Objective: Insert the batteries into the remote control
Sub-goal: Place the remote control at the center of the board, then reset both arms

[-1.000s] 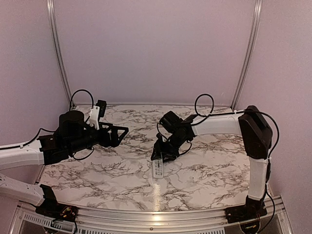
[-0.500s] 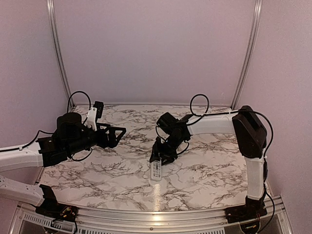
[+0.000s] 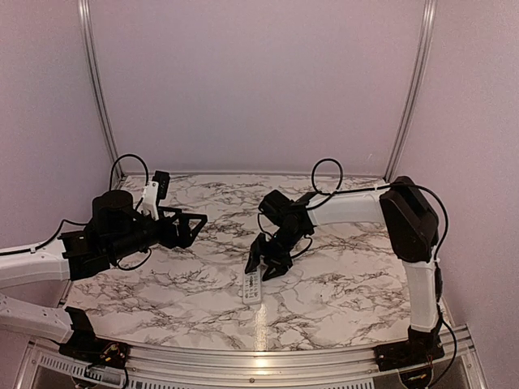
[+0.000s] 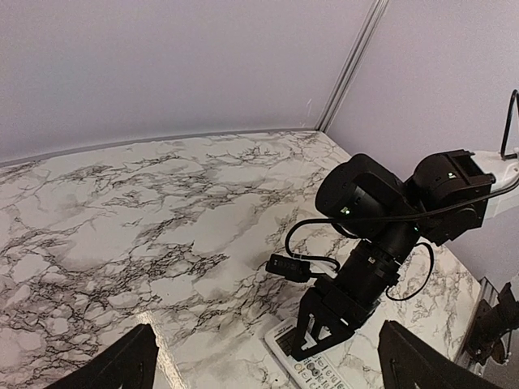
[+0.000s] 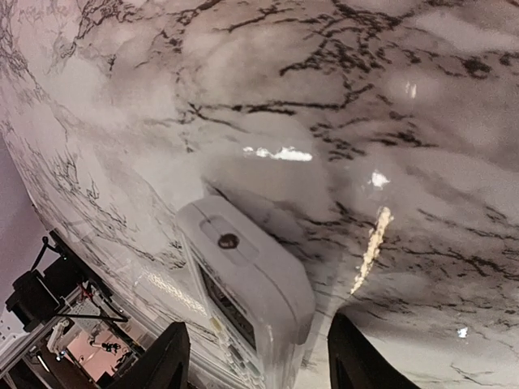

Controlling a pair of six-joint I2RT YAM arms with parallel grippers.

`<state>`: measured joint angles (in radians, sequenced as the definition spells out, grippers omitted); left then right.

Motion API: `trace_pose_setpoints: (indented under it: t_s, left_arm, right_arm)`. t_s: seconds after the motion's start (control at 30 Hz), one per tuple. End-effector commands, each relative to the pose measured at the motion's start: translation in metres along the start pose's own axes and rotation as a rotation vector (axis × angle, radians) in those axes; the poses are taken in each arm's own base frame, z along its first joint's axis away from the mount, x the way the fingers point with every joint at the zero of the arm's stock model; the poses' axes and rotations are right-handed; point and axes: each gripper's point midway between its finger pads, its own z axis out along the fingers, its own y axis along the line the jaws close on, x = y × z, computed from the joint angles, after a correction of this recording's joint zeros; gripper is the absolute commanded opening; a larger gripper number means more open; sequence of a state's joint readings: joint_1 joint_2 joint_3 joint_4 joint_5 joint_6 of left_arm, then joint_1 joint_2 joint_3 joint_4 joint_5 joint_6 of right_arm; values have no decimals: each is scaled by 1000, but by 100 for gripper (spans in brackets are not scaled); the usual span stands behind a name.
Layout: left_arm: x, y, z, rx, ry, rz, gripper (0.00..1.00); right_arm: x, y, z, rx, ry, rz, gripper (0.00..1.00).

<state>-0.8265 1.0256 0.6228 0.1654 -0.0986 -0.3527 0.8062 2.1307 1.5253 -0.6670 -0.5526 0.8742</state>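
Note:
The remote control lies flat on the marble table, display and buttons up. It also shows in the left wrist view and takes up a small part of the right wrist view. My right gripper hangs over the remote's far end, open, one finger on each side and a small gap at each. My left gripper hovers wide open to the left, well apart from the remote, holding nothing. The batteries are out of view.
The marble table ends at a metal rail along the near edge. Pale walls with two aluminium posts close the back. The right arm's cable loops above its wrist.
The right gripper shifted left and nearer, the remote sliding that way with it. Its jaws have widened off the remote. The left arm drifted slightly left.

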Motion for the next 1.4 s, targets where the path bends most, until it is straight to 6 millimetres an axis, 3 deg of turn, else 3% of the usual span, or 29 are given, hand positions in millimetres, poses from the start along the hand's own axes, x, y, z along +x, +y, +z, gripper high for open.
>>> trace_pose_setpoints:
  t_s: [0.0, 0.2, 0.53, 0.7, 0.87, 1.0, 1.2, 1.23, 1.27, 1.3, 1.37]
  left_arm:
    - [-4, 4, -4, -9, -33, -3, 99]
    - [-4, 3, -1, -7, -15, 4, 99]
    - [-15, -11, 11, 18, 83, 25, 99]
    - [-21, -10, 24, -2, 164, 34, 99]
    - [-37, -7, 35, -11, 203, 31, 99]
    - [-55, 14, 41, -66, 226, 18, 99]
    - [-59, 84, 45, -197, 263, -117, 99]
    - [-56, 94, 44, -203, 269, -147, 99]
    - [-52, 103, 43, -206, 277, -177, 99]
    - [-47, 109, 43, -202, 288, -197, 99]
    - [-35, 120, 41, -218, 310, -215, 99]
  right_arm:
    - [2, 2, 9, 14, 35, 32, 57]
    - [0, 15, 0, -16, 15, -3, 58]
    - [7, 23, -37, -108, -85, -65, 58]
    - [1, 17, -66, -161, -171, -133, 57]
    - [-16, 19, -117, -243, -301, -274, 57]
    - [-30, 17, -170, -240, -462, -405, 59]
    - [-43, -3, -252, -269, -714, -527, 63]
    - [-42, -9, -262, -281, -752, -542, 81]
    - [-41, -16, -268, -289, -779, -547, 91]
    - [-39, -22, -276, -296, -811, -558, 98]
    - [-37, -39, -285, -275, -868, -551, 99]
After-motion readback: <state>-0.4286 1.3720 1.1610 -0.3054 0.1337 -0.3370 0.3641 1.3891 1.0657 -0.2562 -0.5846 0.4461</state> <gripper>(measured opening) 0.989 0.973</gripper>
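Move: The remote control already lies face up on the board, its display end still between your slightly spread right fingers: its middle is about 3 cm back and 2 cm to the left of the right hand, some 2 cm lower. From the left hand it lies roughly 14 cm to the right, 4 cm back and 22 cm below. Nothing else stands near it. Leave the remote control where it lies: hold the right hand almost still briefly, then lift it clear some 20 cm, swinging right and forward as the fingers tip up from steeply down by about 50 degrees, and spread them wide near the end. Draw the left gripper, still open, away forward some 12 cm, first slightly right, then left, rising a little before sinking again and tipping slightly down. ##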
